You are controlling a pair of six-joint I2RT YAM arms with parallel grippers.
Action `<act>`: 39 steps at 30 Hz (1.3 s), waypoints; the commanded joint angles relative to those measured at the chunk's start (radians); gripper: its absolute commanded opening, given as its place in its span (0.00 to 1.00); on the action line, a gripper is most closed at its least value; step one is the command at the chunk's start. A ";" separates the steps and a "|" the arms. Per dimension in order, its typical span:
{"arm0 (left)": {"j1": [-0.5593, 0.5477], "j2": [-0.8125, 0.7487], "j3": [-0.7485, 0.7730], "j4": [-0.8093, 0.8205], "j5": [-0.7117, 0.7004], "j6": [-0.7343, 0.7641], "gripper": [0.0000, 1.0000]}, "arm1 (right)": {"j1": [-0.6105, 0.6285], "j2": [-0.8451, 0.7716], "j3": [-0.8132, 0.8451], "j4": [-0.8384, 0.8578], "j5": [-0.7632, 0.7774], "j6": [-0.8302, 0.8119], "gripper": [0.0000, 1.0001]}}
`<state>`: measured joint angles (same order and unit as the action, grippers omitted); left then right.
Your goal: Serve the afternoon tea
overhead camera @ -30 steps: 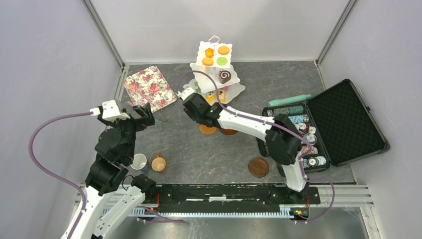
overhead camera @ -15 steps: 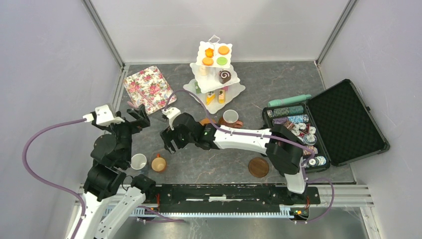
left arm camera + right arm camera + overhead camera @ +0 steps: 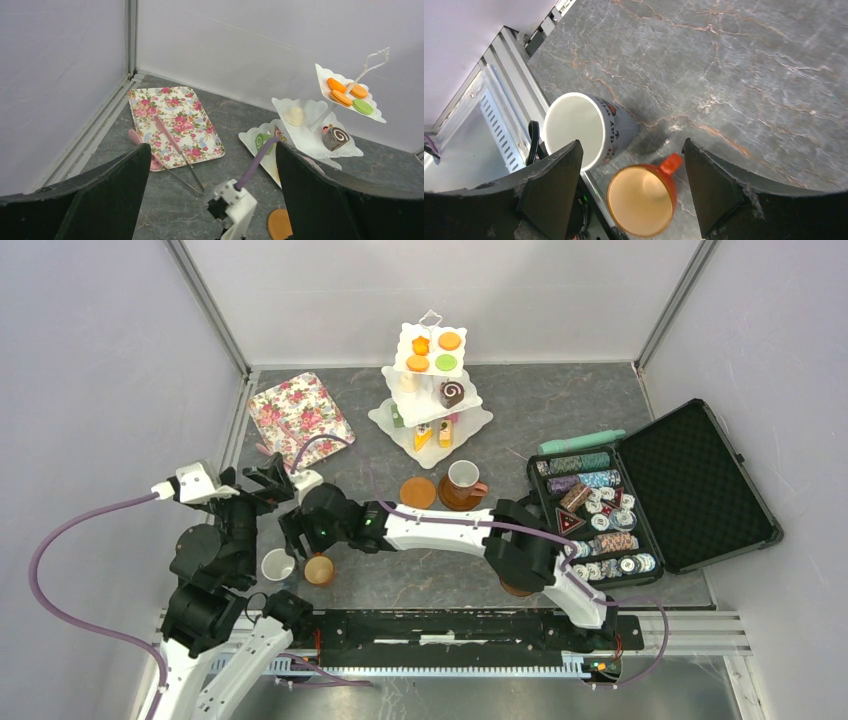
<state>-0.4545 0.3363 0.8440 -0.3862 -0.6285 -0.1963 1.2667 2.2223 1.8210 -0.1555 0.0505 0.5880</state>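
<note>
The white three-tier stand [image 3: 431, 380] with toy cakes stands at the back. In front of it lie an orange saucer [image 3: 418, 492] and a white mug on a second saucer [image 3: 463, 480]. A white mug [image 3: 277, 565] and an orange mug [image 3: 319, 569] stand at the near left. My right gripper [image 3: 303, 546] hangs open just above the orange mug [image 3: 644, 200], which shows between its fingers [image 3: 553, 192] without touching them; the white mug [image 3: 583, 129] is beside it. My left gripper [image 3: 268, 478] is open and empty, raised over the left side.
A floral tray [image 3: 300, 418] with pink tongs [image 3: 172, 145] lies at the back left. The open black case of poker chips [image 3: 650, 500] fills the right side. A brown saucer [image 3: 511, 590] is mostly hidden under my right arm's elbow. The table's front rail runs just in front of the two mugs.
My right gripper let go of the white mug on the saucer, swung left and nearer, and now hovers open over the orange mug. My left arm drifted slightly left.
</note>
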 commanded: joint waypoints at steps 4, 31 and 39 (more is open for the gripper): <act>0.007 -0.027 -0.003 0.039 -0.029 -0.025 1.00 | 0.036 0.123 0.188 -0.058 0.067 -0.001 0.77; 0.007 -0.022 -0.003 0.041 -0.035 -0.022 1.00 | 0.047 0.175 0.279 0.037 0.169 -0.019 0.00; 0.006 -0.021 -0.004 0.040 -0.045 -0.020 1.00 | -0.025 0.068 0.181 0.147 0.116 0.031 0.00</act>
<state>-0.4545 0.3046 0.8436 -0.3862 -0.6533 -0.1963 1.2873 2.4111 2.0285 -0.1379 0.1913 0.5701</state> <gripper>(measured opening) 0.996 0.116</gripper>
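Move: The white mug's middle is about 5 cm back and 4 cm to the left of the right hand, roughly 7 cm below. The brown mug beside it is some 6 cm back and 4 cm right of that hand, about 8 cm below; the pink-handled tongs lie roughly 14 cm ahead and 1 cm right, about 12 cm down. From the idle left hand the white mug is about 10 cm back, 4 cm left and 30 cm lower. Bring the right gripper left and down, about 3.5 cm each, to the forward side of the white mug's rim, and close the half-opened-out fingers there so one pad is inside the cup and the other outside. With the wall pinched, draw the mug forward some 2.5 cm while easing up nearly 1 cm. ##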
